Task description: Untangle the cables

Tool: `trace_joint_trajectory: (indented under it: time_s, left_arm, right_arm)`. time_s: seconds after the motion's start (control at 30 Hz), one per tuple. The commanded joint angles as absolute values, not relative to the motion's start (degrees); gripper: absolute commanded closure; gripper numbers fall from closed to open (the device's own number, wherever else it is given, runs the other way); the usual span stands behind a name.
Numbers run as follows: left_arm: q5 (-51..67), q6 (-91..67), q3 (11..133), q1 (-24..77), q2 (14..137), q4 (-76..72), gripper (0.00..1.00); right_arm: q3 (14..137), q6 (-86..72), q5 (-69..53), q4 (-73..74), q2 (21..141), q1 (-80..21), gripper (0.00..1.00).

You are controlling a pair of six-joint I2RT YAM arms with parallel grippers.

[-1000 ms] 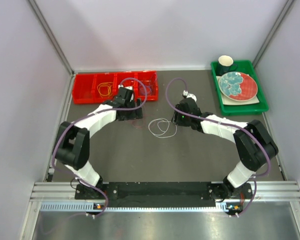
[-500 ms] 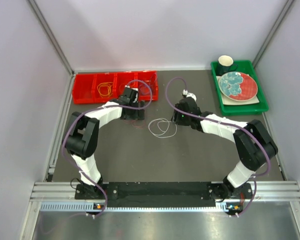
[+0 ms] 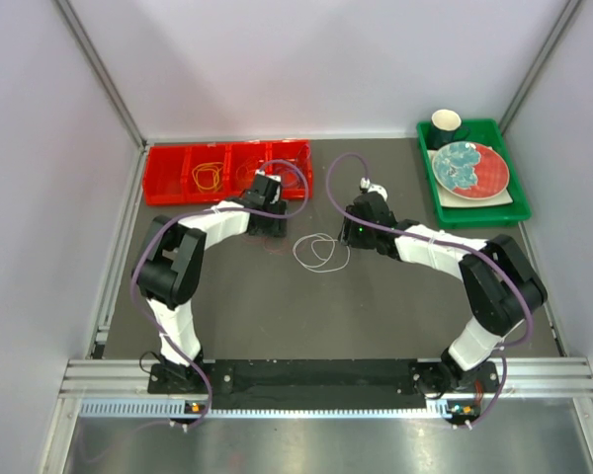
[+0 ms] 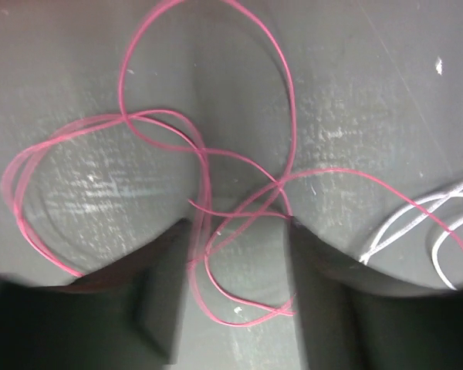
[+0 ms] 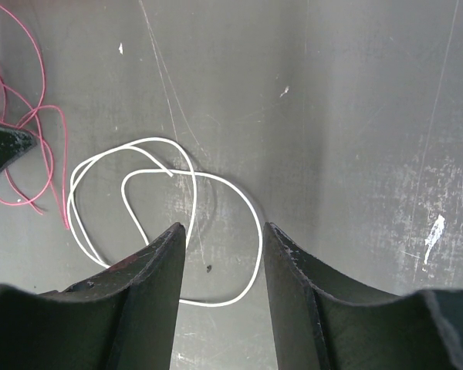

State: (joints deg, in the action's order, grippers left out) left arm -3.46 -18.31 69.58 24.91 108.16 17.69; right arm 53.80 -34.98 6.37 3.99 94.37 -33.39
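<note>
A red cable [image 4: 204, 166] lies in tangled loops on the dark mat. My left gripper [image 4: 239, 227] stands low over it, jaws open, with several red strands crossing the gap between the fingers. A white cable [image 5: 139, 200] lies coiled on the mat just to the right of the red one, with a red strand reaching its edge. My right gripper [image 5: 224, 229] hovers above the white cable's near loop, open and holding nothing. From above, the white cable [image 3: 321, 252] sits between the left gripper [image 3: 268, 225] and the right gripper [image 3: 355, 233]. A yellow cable [image 3: 207, 176] rests in the red tray.
A red compartment tray [image 3: 168, 190] stands at the back left, just behind my left gripper. A green tray [image 3: 482, 212] at the back right carries a plate [image 3: 469, 168] and a dark cup [image 3: 446, 124]. Side walls close in left and right.
My left arm has swung its gripper right and down onto the red cable, and its jaws have narrowed. The right arm and the white cable have not moved.
</note>
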Motion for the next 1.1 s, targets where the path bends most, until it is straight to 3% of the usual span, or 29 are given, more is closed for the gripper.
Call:
trace_joint_trajectory:
  time_s: [0.0,0.17,1.07]
  left_arm:
    - [-5.01,-18.90,69.70,25.05,109.95,16.70,0.55]
    - [-5.80,-18.98,69.34,25.22,110.21,17.05,1.00]
    - [-5.01,-19.34,75.85,25.75,95.01,32.59,1.00]
  right_arm:
    - [56.43,-34.45,6.94,3.43,94.66,-34.10,0.55]
    - [56.60,-34.37,6.86,3.52,94.66,-34.01,0.55]
    - [55.20,-34.63,6.94,3.16,93.25,-34.19,0.55]
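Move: The pink cable is right under the left gripper, its tangle centred about 2 cm ahead, 2 cm to the left and 2 cm below, with strands between the half-open fingers. The white cable lies about 10 cm to the right and 4 cm back from this hand; the red tray's middle is roughly 15 cm ahead and 12 cm left. From the right gripper the pink cable is some 17 cm left, 1 cm ahead and 5 cm below. Shut the left gripper fully on the pink cable strands at the table, staying almost in place while the fingers close. Then, keeping the pinch, draw about 2 cm back towards the base and lift some 6 cm straight up, away from the table, with the wrist held nearly as it is. ##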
